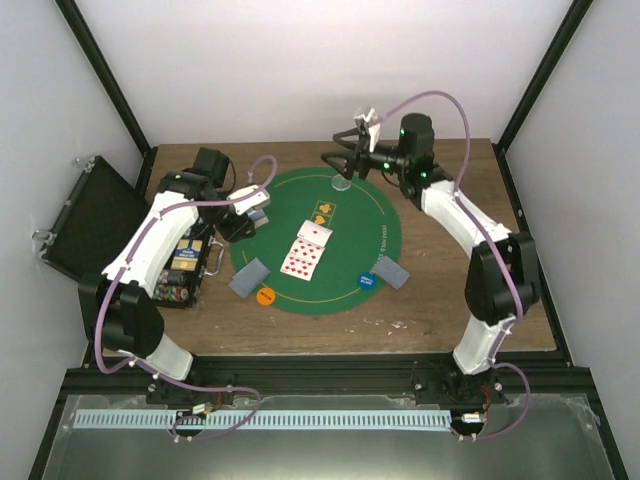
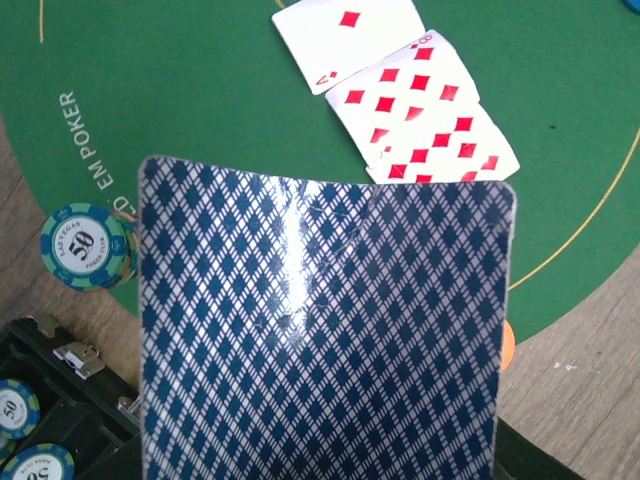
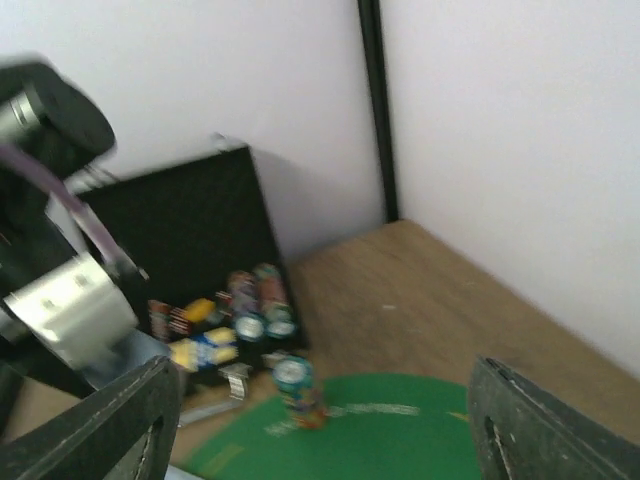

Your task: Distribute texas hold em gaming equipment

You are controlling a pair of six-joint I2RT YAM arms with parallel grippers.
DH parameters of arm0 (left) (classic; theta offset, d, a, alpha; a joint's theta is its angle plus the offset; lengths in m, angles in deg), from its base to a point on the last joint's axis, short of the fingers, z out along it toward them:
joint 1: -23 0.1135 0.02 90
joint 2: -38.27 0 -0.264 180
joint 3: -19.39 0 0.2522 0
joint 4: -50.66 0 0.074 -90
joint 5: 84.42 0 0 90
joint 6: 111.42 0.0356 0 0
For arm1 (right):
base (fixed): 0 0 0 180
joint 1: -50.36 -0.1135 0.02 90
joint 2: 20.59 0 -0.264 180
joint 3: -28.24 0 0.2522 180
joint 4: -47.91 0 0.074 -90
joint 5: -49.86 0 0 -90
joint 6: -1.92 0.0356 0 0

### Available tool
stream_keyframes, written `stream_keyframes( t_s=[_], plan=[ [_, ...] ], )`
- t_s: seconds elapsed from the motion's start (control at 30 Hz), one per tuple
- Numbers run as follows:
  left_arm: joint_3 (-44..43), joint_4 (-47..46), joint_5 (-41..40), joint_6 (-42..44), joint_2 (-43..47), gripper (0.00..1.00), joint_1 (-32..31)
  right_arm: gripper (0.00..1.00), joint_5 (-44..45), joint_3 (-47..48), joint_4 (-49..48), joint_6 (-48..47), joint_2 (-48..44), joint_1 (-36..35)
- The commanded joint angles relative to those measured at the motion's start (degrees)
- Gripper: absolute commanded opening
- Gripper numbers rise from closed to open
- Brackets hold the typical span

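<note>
My left gripper (image 1: 243, 218) hangs over the left edge of the green mat (image 1: 350, 215), shut on a blue-backed playing card (image 2: 320, 330) that fills most of the left wrist view and hides the fingers. Three face-up red-pipped cards (image 1: 308, 250) lie fanned at the mat's middle. Face-down cards lie at the front left (image 1: 249, 277) and front right (image 1: 392, 270), with an orange disc (image 1: 265, 296) and a blue disc (image 1: 368, 281) beside them. My right gripper (image 1: 343, 152) stands open and empty high above a clear disc (image 1: 341, 183) at the far edge.
A black case (image 1: 85, 215) stands open at the left, and its tray of poker chips (image 1: 185, 265) lies beside the mat. A stack of chips (image 2: 88, 245) stands on the mat's left rim. Black frame posts and white walls close in the table.
</note>
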Motion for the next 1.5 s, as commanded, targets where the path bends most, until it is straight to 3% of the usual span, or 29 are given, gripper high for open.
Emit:
stream_keyframes(
  t_s=[0.0,0.23,0.63,1.07,1.17,1.3,1.47],
  plan=[
    [-2.9,2.0,2.7,2.7,-0.2,0.46,-1.6,0.76,-19.5,10.1,11.9,26.0,9.2,-0.1],
    [-5.2,3.7,2.4,4.4,-1.4,0.46,-5.6,0.80,-21.3,15.7,19.2,21.3,14.6,-5.0],
    [-7.4,3.9,2.4,3.6,-2.9,0.46,-7.4,0.82,-25.1,17.8,16.6,21.6,20.6,-11.0],
    [-8.1,2.3,3.3,2.0,-3.1,0.44,-7.4,0.81,-20.6,20.5,20.7,18.4,23.9,-13.0],
    [-8.1,2.1,2.8,1.9,-3.1,0.44,-7.4,0.76,-18.1,21.1,25.0,15.5,23.4,-12.8],
    [-7.5,1.9,1.3,2.2,-2.9,0.44,-7.3,0.57,-16.2,20.4,27.2,14.7,22.1,-11.1],
    [-6.6,1.2,0.5,2.2,-3.0,0.44,-7.1,0.49,-15.2,19.2,28.6,13.1,20.4,-9.8]
  ],
)
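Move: The deck, still in the left hand, sits within some 3 cm to the right of its hand point; from the right hand it lies about 18 cm left, 7 cm back and 13 cm lower. The row of face-up cards lies on the felt about 6 cm left of the right hand, 8 cm back and 29 cm below; the clear disc is roughly 9 cm ahead of that hand, 3 cm right, and as low as the cards. Right hand drops and sweeps left some 12 cm each, closing partway at the deck, offered 5 cm rightward. ##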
